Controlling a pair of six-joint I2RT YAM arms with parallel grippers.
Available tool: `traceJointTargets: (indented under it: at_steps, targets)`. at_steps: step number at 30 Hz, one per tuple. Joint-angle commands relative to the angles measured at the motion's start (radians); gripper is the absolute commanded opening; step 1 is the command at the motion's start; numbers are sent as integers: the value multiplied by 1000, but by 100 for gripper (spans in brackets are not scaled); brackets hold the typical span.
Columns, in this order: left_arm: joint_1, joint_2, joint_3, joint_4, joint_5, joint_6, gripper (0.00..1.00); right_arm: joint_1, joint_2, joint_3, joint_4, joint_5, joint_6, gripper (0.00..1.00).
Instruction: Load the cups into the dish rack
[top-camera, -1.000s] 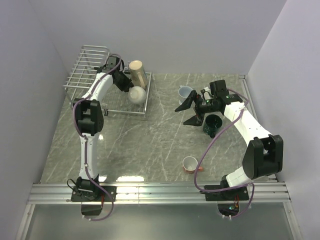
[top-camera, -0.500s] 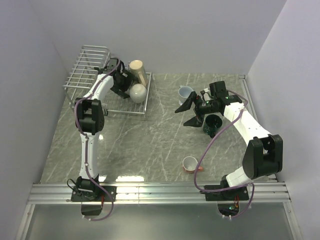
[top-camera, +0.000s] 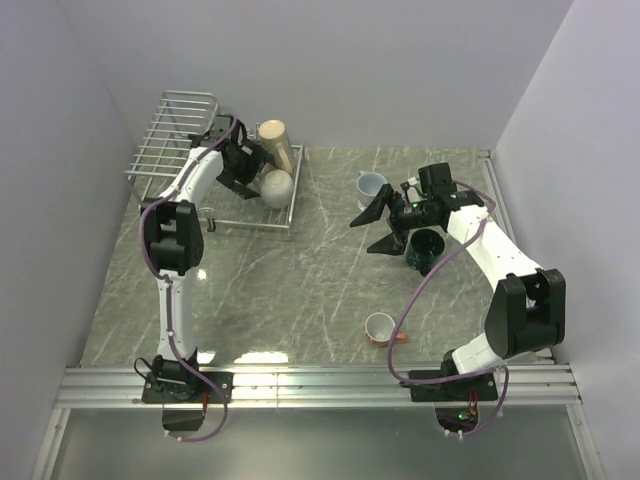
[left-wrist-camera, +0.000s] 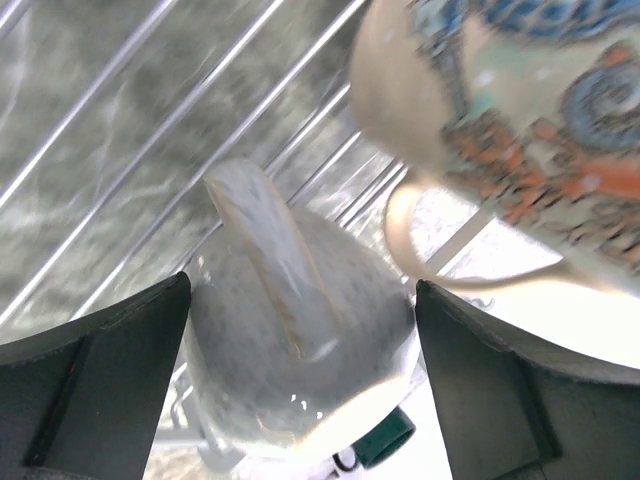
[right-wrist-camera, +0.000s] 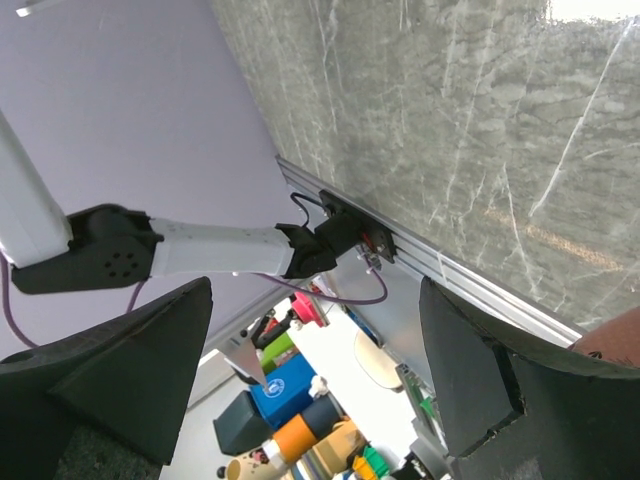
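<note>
The dish rack (top-camera: 170, 140) stands at the far left. A tall beige cup (top-camera: 275, 142) and a cream-white cup (top-camera: 277, 188) rest in its flat tray. My left gripper (top-camera: 255, 172) is open right beside the cream-white cup. In the left wrist view that cup (left-wrist-camera: 300, 380) sits between the spread fingers of the left gripper (left-wrist-camera: 302, 292), handle facing the camera, with the patterned beige cup (left-wrist-camera: 520, 110) behind it. My right gripper (top-camera: 372, 227) hovers open and empty between a pale blue cup (top-camera: 371, 184) and a dark green cup (top-camera: 427, 248). A small orange-red cup (top-camera: 379, 327) stands near the front.
Rack wires (left-wrist-camera: 150, 130) run diagonally under the left gripper. The right wrist view looks across the marble table (right-wrist-camera: 480, 120) to the front rail and an arm base (right-wrist-camera: 330, 245). Walls close in the back and both sides.
The left gripper has opened and let go of the cream-white cup, which now rests in the rack tray. The right arm has barely moved.
</note>
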Motion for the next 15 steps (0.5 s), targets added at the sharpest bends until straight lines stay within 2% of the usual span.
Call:
traceJointTargets:
  at_steps: [1, 8, 15]
  targets:
    - [17, -186, -23, 35, -71, -24, 100, 7, -42, 25, -6, 6, -30, 91]
    - [17, -284, -81, 3, -147, 28, 99, 6, -58, 22, -10, 22, -41, 91]
    - [17, -415, -176, 184, -157, 39, 100, 7, -85, -9, -7, 35, -42, 91]
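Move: The pale cup sits between the left hand's wide-open fingers, its middle about 2 cm to the right and 3 cm below, level front to back. The tall mug is some 9 cm ahead and 3 cm to the right; the dish rack's right rail is about 7 cm to the right, level front to back and roughly 6 cm lower. From the right hand, the cup lies about 22 cm left, 11 cm ahead and 11 cm below. Back towards its own base goes the left hand, about 5 cm at a steady pace and nearly level, easing left late on while the wrist tips some 5 degrees. Its fingers stay wide open, yet both pads still flank and touch the pale cup, dragging it back through the rack, away from the tall mug. ##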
